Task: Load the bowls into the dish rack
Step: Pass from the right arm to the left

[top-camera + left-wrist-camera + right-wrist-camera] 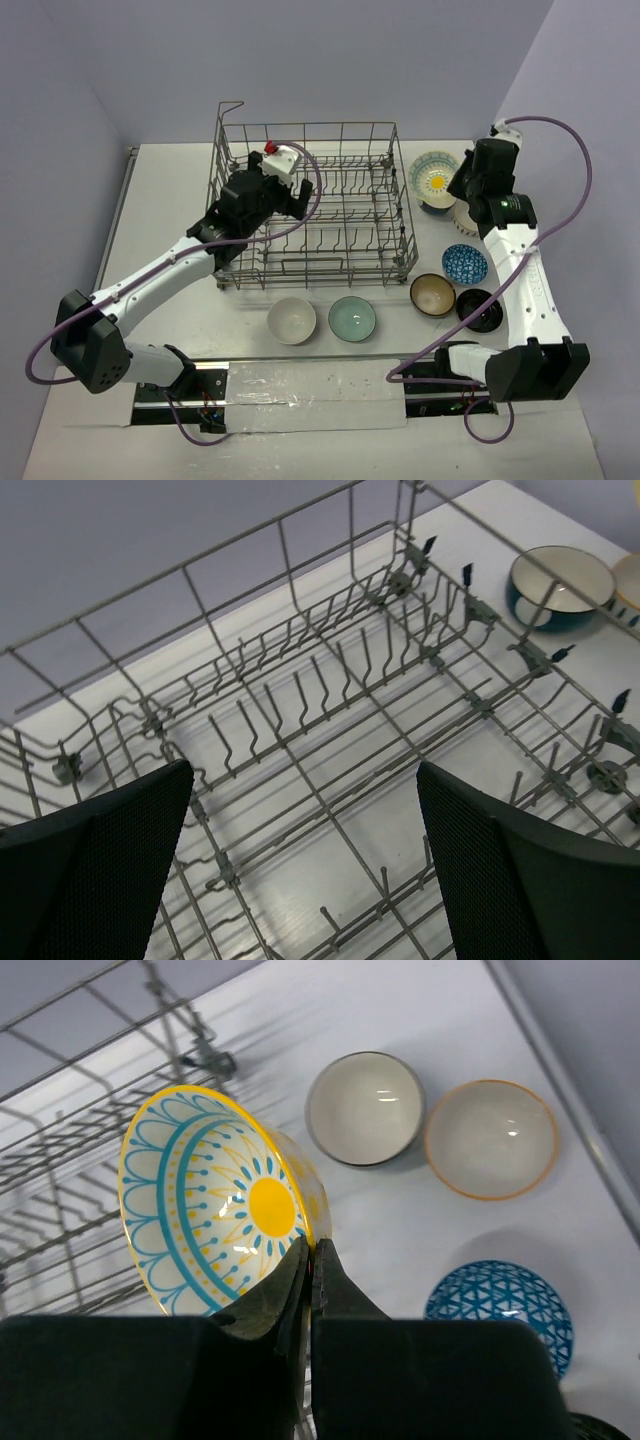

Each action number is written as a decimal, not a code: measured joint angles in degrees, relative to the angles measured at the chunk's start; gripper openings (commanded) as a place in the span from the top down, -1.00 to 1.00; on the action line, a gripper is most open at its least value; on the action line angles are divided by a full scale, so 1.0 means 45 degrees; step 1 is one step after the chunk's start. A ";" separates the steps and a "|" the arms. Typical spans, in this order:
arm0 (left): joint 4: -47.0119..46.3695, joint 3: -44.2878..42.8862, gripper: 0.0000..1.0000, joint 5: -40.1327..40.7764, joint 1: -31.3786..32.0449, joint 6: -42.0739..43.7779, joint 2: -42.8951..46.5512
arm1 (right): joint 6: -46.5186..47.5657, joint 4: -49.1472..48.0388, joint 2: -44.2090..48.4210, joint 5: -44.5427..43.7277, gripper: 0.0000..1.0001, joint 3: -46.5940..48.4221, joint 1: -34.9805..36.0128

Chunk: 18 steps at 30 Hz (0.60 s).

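The grey wire dish rack (345,235) stands mid-table with no bowl in it. My left gripper (298,203) hovers over its left half, open, with only tines between the fingers (303,770). To the right of the rack, my right gripper (455,186) is shut on the rim of a white bowl with a yellow and blue pattern (433,174), holding it tilted above the table (215,1200). In the right wrist view the jaws (314,1252) pinch that rim. White (292,320), pale green (352,320), tan (433,294), black (480,309) and blue (465,264) bowls sit on the table in front.
Beneath the held bowl a grey-rimmed bowl (364,1108) and an orange-rimmed cream bowl (491,1139) stand side by side on the table. The blue bowl (500,1310) lies near them. The rack's tall side (80,1150) is just left of the held bowl.
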<state>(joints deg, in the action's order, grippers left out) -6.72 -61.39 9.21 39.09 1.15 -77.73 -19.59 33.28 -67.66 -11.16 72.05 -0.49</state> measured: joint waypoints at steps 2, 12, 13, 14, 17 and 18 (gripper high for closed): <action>0.0238 -0.0418 -0.98 -0.0573 0.0000 0.0481 -0.0078 | 0.0049 0.0141 -0.0291 0.0520 1.00 0.0529 0.0165; 0.1384 -0.1112 -0.96 -0.3303 0.0005 0.2642 -0.0364 | 0.0291 0.0806 -0.2487 0.3672 1.00 0.2404 0.1413; 0.1515 -0.1112 -0.94 -0.3589 0.0015 0.2827 -0.0364 | 0.0301 0.0826 -0.2691 0.3997 1.00 0.2497 0.1462; 0.1603 -0.1112 -0.94 -0.3827 0.0039 0.2973 -0.0355 | 0.0321 0.0826 -0.2861 0.4328 1.00 0.2550 0.1506; 0.1749 -0.1112 -0.91 -0.4488 0.0219 0.3512 -0.0355 | 0.0345 0.1015 -0.3332 0.5056 1.00 0.2764 0.1588; 0.1787 -0.1112 -0.91 -0.4677 0.0301 0.3682 -0.0350 | 0.0345 0.1035 -0.3517 0.5260 1.00 0.2871 0.1617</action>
<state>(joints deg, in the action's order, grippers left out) 1.32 -66.39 -11.84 40.45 17.72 -79.31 -18.04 37.93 -83.48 12.51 84.97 6.79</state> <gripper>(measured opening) 0.961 0.028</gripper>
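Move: I have the yellow-patterned bowl pinched by its right rim in my right hand, and my open left gripper waits roughly 35 cm to the left, about level. From my left hand the bowl lies some 30 cm to the right and 1 cm ahead. From my right hand, the rack's middle is about 30 cm left, 5 cm ahead, 20 cm down; the teal-sided bowl about 11 cm ahead, 8 cm right, 25 cm down. I carry the yellow bowl in over the rack towards my left gripper, my right hand going about 12 cm left and a little forward, turning counter-clockwise and tipping down as it keeps its pinch on the rim. My left hand, still wide open, comes about 5 cm right and 4 cm back, rising slightly and sinking again while it turns clockwise some 25 degrees to face the bowl. ##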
